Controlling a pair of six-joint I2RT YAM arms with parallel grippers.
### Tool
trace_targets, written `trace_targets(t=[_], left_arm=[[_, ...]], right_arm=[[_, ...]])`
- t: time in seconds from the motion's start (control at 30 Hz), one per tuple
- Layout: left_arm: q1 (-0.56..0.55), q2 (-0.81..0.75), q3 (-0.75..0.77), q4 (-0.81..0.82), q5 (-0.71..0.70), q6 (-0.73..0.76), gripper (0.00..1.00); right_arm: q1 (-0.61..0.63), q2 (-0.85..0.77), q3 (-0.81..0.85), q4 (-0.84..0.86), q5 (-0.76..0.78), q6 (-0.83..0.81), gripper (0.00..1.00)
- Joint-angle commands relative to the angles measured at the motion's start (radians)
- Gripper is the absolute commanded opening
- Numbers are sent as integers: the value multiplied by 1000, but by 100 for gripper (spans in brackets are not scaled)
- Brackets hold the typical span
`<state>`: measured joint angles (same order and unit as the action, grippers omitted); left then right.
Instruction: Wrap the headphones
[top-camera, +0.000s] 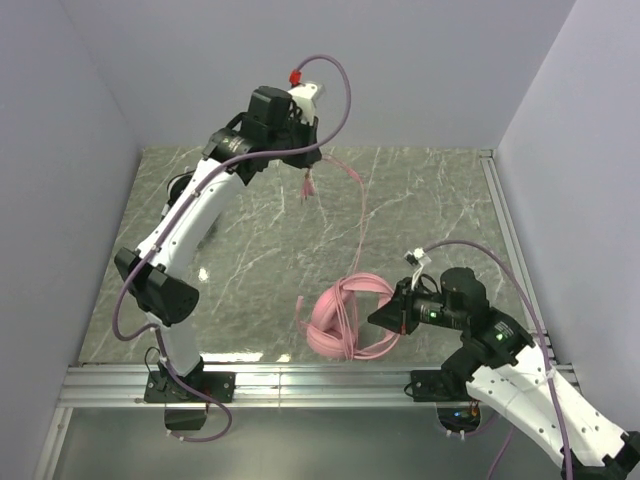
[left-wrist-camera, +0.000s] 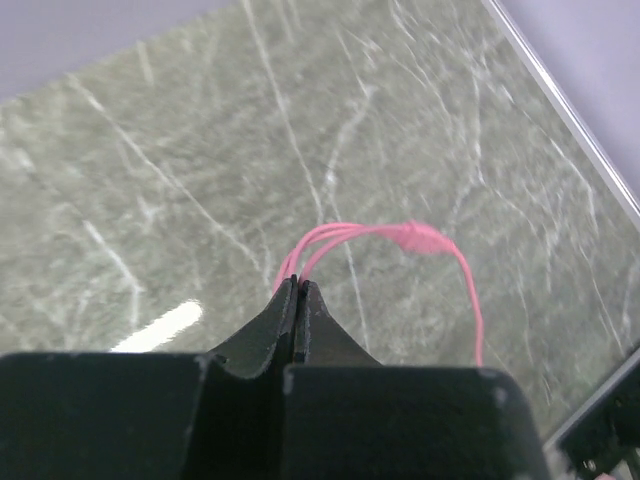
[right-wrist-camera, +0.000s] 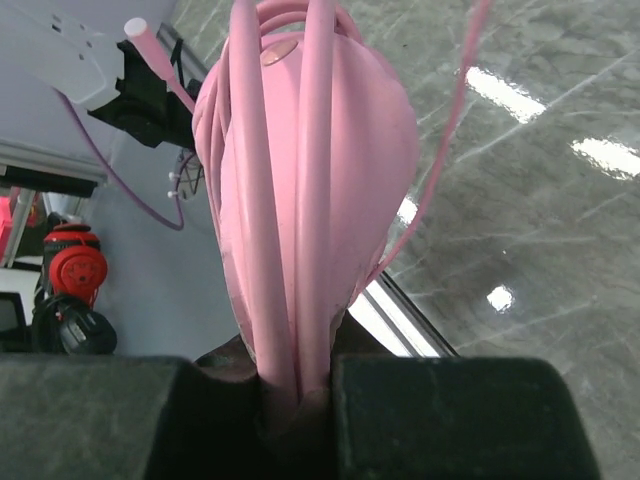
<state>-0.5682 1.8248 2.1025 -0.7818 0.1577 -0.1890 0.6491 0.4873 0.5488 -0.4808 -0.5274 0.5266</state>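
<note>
Pink headphones (top-camera: 345, 318) stand on edge near the table's front middle, with pink cable (top-camera: 360, 215) looped over them. My right gripper (top-camera: 388, 316) is shut on the headband (right-wrist-camera: 290, 230), which fills the right wrist view. From the headset the cable climbs toward the back, where my left gripper (top-camera: 306, 172) hangs high, shut on the cable strands (left-wrist-camera: 320, 240). The cable's plug end (top-camera: 307, 187) dangles just below it. A thicker pink joint (left-wrist-camera: 418, 238) shows on the cable past the left fingertips.
The green marbled tabletop (top-camera: 420, 215) is walled at the back and both sides. A metal rail (top-camera: 320, 380) runs along the near edge, with both arm bases on it. A bare metal strip (top-camera: 502, 235) borders the right side.
</note>
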Motion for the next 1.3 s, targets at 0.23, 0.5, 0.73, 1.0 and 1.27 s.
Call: trace_targets(t=[0.23,0.5,0.73,1.0,1.27], left_arm=[[44,-151,50,33,-89,-20,0],[45,-234,77,-13,-31,-23,0],[44,-297,45,-22,0,-21,0],[44,-380,-62,-28,80,-35,0],[42,-530,-245,4,140,-35,0]], right_arm=[[9,-107,-69,-5,82,87,0],[9,-4,-55,-47,190,82,0],[14,68,-32,-73,357,122,0],[7,102,-13,-59,547,199,0],[-88,253,34,24,570,188,0]])
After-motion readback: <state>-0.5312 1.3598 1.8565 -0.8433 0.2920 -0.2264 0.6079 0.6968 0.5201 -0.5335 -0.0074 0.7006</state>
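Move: Hanging from the shut left fingers, the pink cable runs to the headphones, which lie about 28 cm back, 6 cm right and 17 cm below the left hand; the cable's thick joint is some 3 cm back, 7 cm right and 2 cm below it. From the right hand, which holds the headphones by the band, their middle is about 9 cm left, 2 cm ahead and 2 cm down, and the joint roughly 27 cm ahead, 7 cm left and 13 cm up. Drawing the pink cable away from the headphones, the left hand first rises about 10 cm while shifting 6 cm left, then swings some 12 cm back, grip kept. The right hand, still holding the headphones, lowers them about 8 cm, then carries them forward and somewhat right, turning some 30 degrees clockwise as its fingers tip down. ##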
